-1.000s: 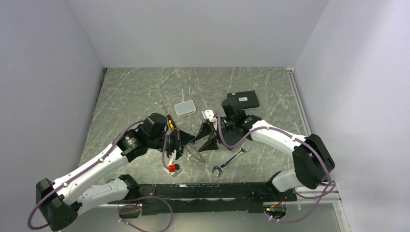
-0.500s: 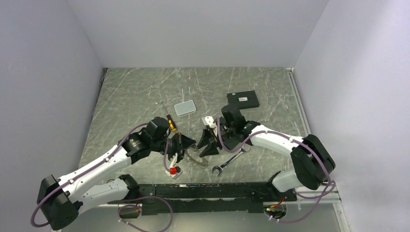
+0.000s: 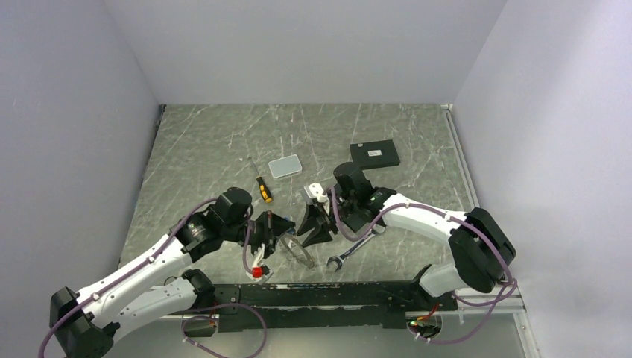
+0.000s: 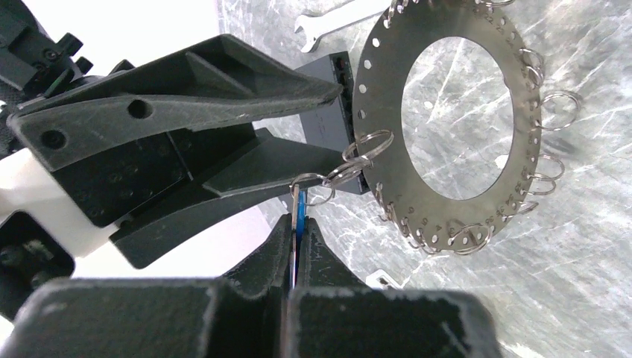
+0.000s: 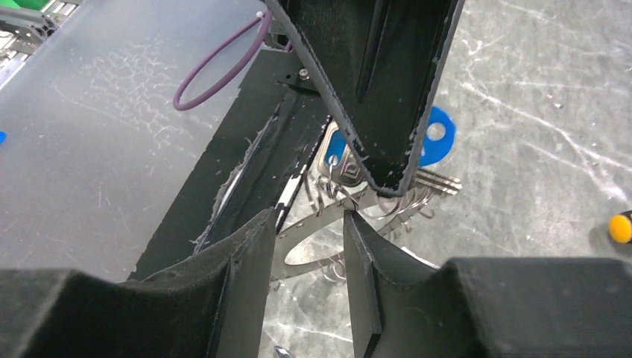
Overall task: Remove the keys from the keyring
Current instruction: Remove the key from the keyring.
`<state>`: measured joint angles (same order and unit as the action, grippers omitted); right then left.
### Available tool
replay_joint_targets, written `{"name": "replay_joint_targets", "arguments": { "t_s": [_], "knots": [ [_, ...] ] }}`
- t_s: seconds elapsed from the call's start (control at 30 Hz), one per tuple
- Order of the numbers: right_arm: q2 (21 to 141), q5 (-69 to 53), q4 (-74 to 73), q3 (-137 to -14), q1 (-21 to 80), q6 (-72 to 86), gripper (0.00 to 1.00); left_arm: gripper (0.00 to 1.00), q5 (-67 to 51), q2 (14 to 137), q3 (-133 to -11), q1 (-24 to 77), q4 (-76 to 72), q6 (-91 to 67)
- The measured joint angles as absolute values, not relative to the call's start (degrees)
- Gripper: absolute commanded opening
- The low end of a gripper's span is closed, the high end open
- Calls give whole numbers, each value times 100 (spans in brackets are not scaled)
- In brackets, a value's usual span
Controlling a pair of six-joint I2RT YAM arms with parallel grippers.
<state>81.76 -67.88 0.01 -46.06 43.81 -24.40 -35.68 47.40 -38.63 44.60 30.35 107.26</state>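
The keyring (image 4: pixel 370 89) is a flat grey metal ring pierced with holes and hung with small wire loops, held up off the table. My left gripper (image 4: pixel 299 221) is shut on a thin blue tagged key (image 4: pixel 299 207) that hangs from it by linked loops. In the right wrist view the blue tag (image 5: pixel 437 134) and grey keys (image 5: pixel 440 181) lie beyond the keyring (image 5: pixel 313 224). My right gripper (image 5: pixel 309 224) has its jaws apart, with the ring's rim just beyond their tips. From above, both grippers meet over the keyring (image 3: pixel 298 250).
A silver wrench (image 3: pixel 355 245) lies right of the ring. A yellow-handled screwdriver (image 3: pixel 262 188), a pale flat rectangle (image 3: pixel 285 165) and a black flat rectangle (image 3: pixel 375 154) lie farther back. A small red-and-white piece (image 3: pixel 258 272) sits on my left wrist.
Both arms have shifted nearer with the keyring between them. The right jaws have narrowed beside the ring's rim. The left gripper has stayed shut on the blue key.
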Motion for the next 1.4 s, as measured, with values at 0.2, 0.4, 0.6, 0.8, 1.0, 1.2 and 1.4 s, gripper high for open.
{"name": "replay_joint_targets", "arguments": {
  "t_s": [0.2, 0.4, 0.6, 0.8, 1.0, 1.2, 1.4],
  "knots": [
    [8217, -6744, -213, -4919, 4412, -2613, 43, 0, -3568, 4687, -3863, 4460, 3199, 10801],
    [8226, -6676, -410, -5078, 4407, -2808, 41, 0, -3568, 4598, -3859, 4462, 3291, 10871],
    [8256, -6648, -644, -5148, 4438, -3072, 39, 0, -3568, 4576, -3859, 4460, 3380, 10886],
    [8340, -6602, -733, -5183, 4582, -3256, 36, 0, -3568, 4576, -3859, 4460, 3387, 10888],
    [8438, -6547, -744, -5269, 4668, -3310, 27, 0, -3568, 4578, -3859, 4460, 3389, 10888],
    [8447, -6466, -749, -5269, 4672, -3361, 10, 0, -3564, 4560, -3859, 4460, 3404, 10884],
    [8453, -6394, -707, -5269, 4672, -3343, 0, 0, -3503, 4431, -3859, 4460, 3540, 10862]
  ]
}}
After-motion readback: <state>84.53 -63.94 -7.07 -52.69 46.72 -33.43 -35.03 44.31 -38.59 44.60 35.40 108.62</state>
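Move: The small linking ring between the held blue key and the metal ring plate is about 1 cm ahead, 1 cm left and slightly above the right hand's open fingers. The blue key is roughly 3 cm ahead and 3 cm left; the plate hangs some 4 cm back, straight below by 5. The wrench lies 14 cm right, 4 back, on the table. From the left hand, the linking ring is 4 cm right, 2 back and a little lower. The right fingers pinch shut on the small linking ring beside the blue key, after rising about 1.5 cm and edging forward, then sinking back while working left, about 2 cm in all, with a slight roll. The left hand keeps its grip on the key and eases about 1 cm back and 1 cm left. ##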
